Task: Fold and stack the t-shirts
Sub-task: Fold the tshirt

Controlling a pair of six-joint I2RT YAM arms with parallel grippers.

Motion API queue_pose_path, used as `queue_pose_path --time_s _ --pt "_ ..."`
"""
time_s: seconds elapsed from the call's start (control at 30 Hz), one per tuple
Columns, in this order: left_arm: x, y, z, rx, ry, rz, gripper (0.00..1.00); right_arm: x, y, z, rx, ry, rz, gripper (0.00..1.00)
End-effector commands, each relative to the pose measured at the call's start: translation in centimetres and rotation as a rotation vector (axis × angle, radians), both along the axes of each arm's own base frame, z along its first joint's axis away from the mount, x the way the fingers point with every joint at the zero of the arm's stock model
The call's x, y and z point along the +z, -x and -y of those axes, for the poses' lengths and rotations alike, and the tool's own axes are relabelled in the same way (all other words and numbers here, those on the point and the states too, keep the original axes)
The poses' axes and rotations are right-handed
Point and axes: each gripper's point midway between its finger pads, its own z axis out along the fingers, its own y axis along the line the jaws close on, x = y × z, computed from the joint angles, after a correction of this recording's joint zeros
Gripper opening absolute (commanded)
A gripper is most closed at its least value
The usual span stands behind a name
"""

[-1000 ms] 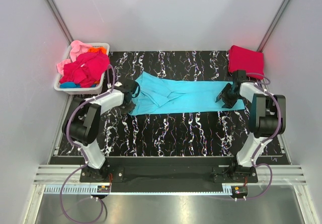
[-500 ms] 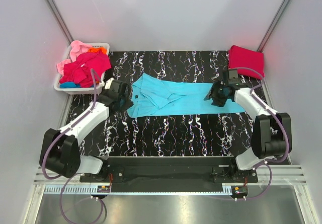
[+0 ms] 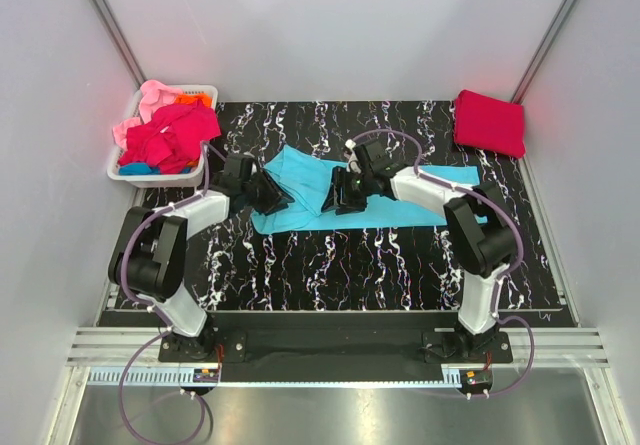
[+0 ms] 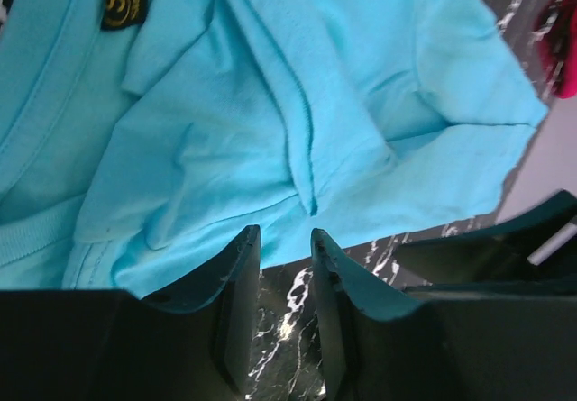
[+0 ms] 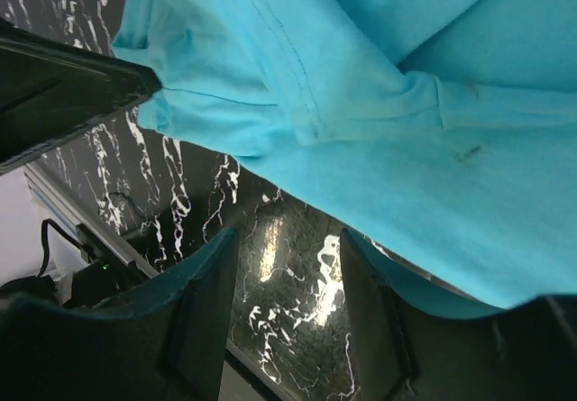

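Note:
The turquoise t-shirt (image 3: 305, 177) lies flat and part folded across the middle of the black marble table. It fills the upper part of the left wrist view (image 4: 225, 104) and of the right wrist view (image 5: 406, 104). My left gripper (image 3: 272, 195) is at the shirt's left end; its jaws (image 4: 281, 239) stand a little apart with only table between them. My right gripper (image 3: 343, 193) is over the shirt's middle near its front edge; its jaws (image 5: 288, 243) are half open and empty. A crimson red t-shirt (image 3: 490, 122) lies folded at the back right corner.
A white slotted basket (image 3: 140, 177) stands off the table's back left corner. It holds pink, magenta-red (image 3: 170, 135), orange and blue shirts. Grey walls close in the back and sides. The right arm stretches across the shirt's right half.
My right gripper has swung left from the shirt's right end to its middle. My left gripper has shifted right onto the shirt's left end. The shirt's left part is folded much as before.

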Motion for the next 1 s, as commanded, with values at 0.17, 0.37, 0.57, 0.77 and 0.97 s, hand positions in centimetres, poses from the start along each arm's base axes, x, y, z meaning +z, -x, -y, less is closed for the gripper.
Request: queue_pose_path --time_s 0.17,0.37,0.57,0.77,0.97 --pt "3.1 -1.8 -0.9 -0.015 0.070 0.117 0.33 -2.5 -1.8 -2.9 0.016 -0.021 -0.007 0.54" --pt "3.6 -1.8 -2.2 0.006 0.049 0.147 0.33 -3.5 -2.0 -4.2 0.029 -0.014 0.001 0.51" --pt "3.1 -0.9 -3.0 0.021 0.034 0.127 0.33 -2.7 -2.7 -5.3 0.027 -0.031 0.023 0.50" --pt "2.8 -0.5 -3.3 0.023 0.040 0.118 0.33 -3.4 -3.2 -5.5 0.012 -0.008 0.030 0.48" --pt "2.7 -0.4 -3.9 0.033 0.038 0.114 0.33 -4.2 -3.8 -5.4 0.000 0.020 0.035 0.31"
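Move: The t-shirt's slanting fold ends in a free tip about 5 cm to the right hand's left, 3 cm farther out and 6 cm below its fingertips. The shirt's near edge runs roughly 4 cm nearer the base than this hand, and its near left corner lies some 18 cm left and 4 cm back. The left gripper hovers about 11 cm to the left and 2 cm ahead; from it the fold tip lies about 6 cm right, level, and 5 cm down. Onto the tip of the t-shirt's fold the right hand drops quickly, about 5 cm down, then slides some 4 cm left and a little forward, fingers still slanting left and down. Arriving, its fingers begin to close around the tip, from over half open to about a third. The left hand, half open and empty, backs off about 4 cm to its left, away from that tip. ##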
